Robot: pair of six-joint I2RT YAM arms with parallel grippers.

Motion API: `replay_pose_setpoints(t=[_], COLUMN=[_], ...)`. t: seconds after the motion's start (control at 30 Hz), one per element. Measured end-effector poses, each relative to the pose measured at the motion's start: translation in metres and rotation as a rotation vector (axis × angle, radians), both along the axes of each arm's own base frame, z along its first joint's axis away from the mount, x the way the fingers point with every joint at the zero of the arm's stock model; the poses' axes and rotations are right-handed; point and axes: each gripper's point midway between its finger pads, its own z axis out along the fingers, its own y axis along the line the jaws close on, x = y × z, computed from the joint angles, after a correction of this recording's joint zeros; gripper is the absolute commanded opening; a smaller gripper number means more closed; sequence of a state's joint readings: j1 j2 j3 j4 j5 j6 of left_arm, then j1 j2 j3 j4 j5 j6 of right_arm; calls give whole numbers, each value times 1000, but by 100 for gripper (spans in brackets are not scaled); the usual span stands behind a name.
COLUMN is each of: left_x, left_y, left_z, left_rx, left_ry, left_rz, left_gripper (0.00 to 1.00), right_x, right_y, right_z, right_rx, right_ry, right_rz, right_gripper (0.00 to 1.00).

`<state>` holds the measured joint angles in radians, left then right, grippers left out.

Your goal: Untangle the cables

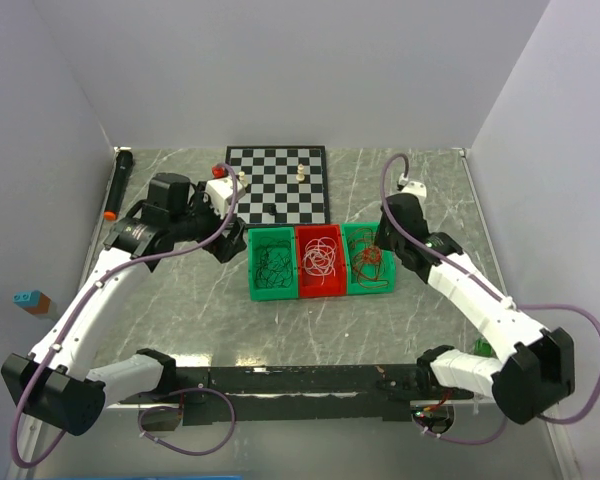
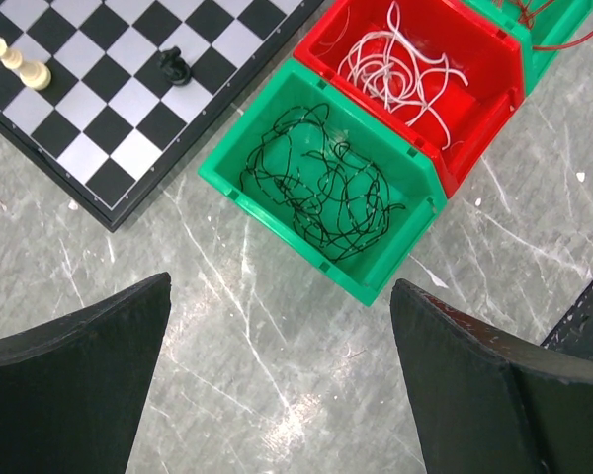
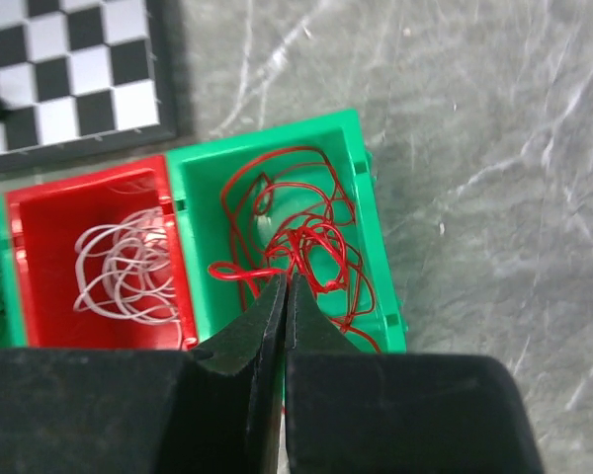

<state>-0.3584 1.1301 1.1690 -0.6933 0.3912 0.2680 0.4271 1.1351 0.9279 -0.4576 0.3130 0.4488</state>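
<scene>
Three bins stand side by side mid-table. The left green bin (image 1: 255, 270) holds black cables (image 2: 321, 188). White cables (image 2: 395, 69) lie in the red bin (image 1: 320, 290). Red cables (image 3: 316, 237) fill the right green bin (image 3: 193, 217). My right gripper (image 3: 287, 281) hangs over that bin, shut, with a strand of the red cables pinched at its tips. My left gripper (image 2: 282, 286) hovers wide open above bare table just left of the black-cable bin, holding nothing. From above, the left gripper (image 1: 230, 250) and the right gripper (image 1: 377, 245) flank the bins.
A chessboard (image 1: 278, 183) lies behind the bins with a white piece (image 2: 20, 64) and a black piece (image 2: 173, 66) on it. A black marker (image 1: 118, 185) rests by the left wall. A small blue-and-brown block (image 1: 30, 300) sits outside at the left.
</scene>
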Motion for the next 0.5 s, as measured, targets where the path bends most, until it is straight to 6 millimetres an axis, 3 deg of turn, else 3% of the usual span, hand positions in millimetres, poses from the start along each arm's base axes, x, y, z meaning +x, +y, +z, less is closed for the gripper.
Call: replay_pose_setpoints(t=[0.13, 0.27, 0.37, 0.4, 0.5], left_x=[2, 9, 17, 20, 30], left_y=[3, 7, 13, 15, 22], left_z=[-1, 0, -3, -6, -19], left_rx=[9, 14, 28, 36, 55], left_ry=[-5, -16, -12, -4, 44], left_rz=[18, 67, 122, 140, 191], left_gripper=[97, 97, 97, 97, 97], right_x=[4, 5, 1, -1, -7], right_y=[3, 10, 15, 16, 18], right_z=[-26, -57, -77, -81, -78], right_rx=[-12, -5, 3, 5, 24], right_ry=[77, 172, 246, 266, 277], right_rz=[-21, -24, -27, -23, -12], right_gripper=[0, 40, 85, 90, 94])
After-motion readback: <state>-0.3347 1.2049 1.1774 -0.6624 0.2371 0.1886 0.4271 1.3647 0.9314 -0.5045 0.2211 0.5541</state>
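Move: The right hand, shut on the red cable's end, has the right green bin about 3 cm ahead, 2 cm to its left and 13 cm below. The red bin with the white cable sits 11 cm left of that bin, level with it; the left green bin is another 12 cm left. From the idle, open left hand, the right green bin lies some 31 cm right, 3 cm ahead and 19 cm down. Right hand lowers the red cable some 8 cm towards its green bin, opening wide; left hand drifts forward-left. ##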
